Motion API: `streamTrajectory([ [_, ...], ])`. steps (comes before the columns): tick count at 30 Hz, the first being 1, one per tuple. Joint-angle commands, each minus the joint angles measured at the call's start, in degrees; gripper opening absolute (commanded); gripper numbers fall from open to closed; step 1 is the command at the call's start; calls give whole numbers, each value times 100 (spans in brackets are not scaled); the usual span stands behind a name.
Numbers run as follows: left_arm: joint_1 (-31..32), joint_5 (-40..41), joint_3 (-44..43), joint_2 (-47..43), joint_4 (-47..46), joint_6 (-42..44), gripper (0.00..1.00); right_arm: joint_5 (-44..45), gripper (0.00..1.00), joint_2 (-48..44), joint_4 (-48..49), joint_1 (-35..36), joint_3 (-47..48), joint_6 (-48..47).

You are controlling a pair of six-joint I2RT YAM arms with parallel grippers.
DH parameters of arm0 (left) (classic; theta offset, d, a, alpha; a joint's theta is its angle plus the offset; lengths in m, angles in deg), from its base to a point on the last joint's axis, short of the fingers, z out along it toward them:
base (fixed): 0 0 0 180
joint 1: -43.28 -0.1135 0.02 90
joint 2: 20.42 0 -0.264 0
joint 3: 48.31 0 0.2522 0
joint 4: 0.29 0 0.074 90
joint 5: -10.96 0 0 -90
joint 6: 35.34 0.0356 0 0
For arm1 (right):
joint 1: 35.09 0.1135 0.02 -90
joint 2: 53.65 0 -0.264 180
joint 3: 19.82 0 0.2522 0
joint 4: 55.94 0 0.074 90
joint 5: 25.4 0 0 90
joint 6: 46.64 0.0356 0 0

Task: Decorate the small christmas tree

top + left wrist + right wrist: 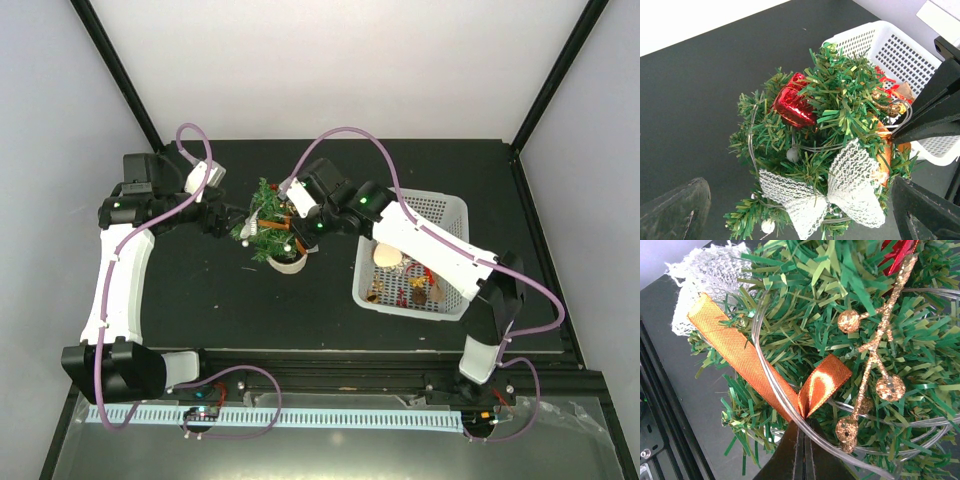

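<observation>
The small christmas tree (268, 232) stands in its whitish pot (290, 263) at mid-table. My left gripper (233, 222) is open at the tree's left side. In the left wrist view its fingers (677, 210) stand wide apart on either side of the tree (840, 95). That view also shows a white mesh bow (840, 190) and a red gift ornament (794, 107) on the tree. My right gripper (804, 424) is shut on an orange ribbon (735, 352) at its fold, against the branches. A gold glitter berry sprig (875, 355) lies beside it.
A white perforated basket (445, 208) with several ornaments sits right of the tree, under the right forearm. A clear wire (770, 380) loops around the branches. The right arm's black gripper (935, 105) reaches in from the right in the left wrist view, in front of the basket (875, 45).
</observation>
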Motion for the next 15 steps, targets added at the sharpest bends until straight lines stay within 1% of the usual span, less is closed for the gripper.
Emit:
streamTrajectory([
  [1, -34, -182, 18, -126, -100, -59, 99, 18, 1, 40, 1, -23, 74, 65],
  [5, -34, -202, 25, -117, -93, -62, 99, -42, 2, 9, 6, -27, 25, 73],
  [8, -35, -193, 10, -117, -91, -62, 99, -26, 9, -15, -14, -35, 4, 82],
  [13, -38, -193, 12, -104, -99, -71, 99, 45, 24, -97, -2, -28, -41, 111],
  [15, -40, -199, 14, -101, -99, -78, 99, 61, 28, -133, -2, -28, -48, 121],
])
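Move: The orange ribbon's knot is pinched right at the right fingertips, low on the tree's right side. From this hand the gold berry sprig lies some 4 cm ahead and 1 cm left, the white bow about 10 cm left and 1 cm ahead, and the basket roughly 26 cm right, 3 cm back and well below. From the idle left hand the ribbon lies about 13 cm right, 6 cm back and 5 cm lower. Holding its place at the tree, the right hand opens its fingers about a quarter, letting go of the orange ribbon. ##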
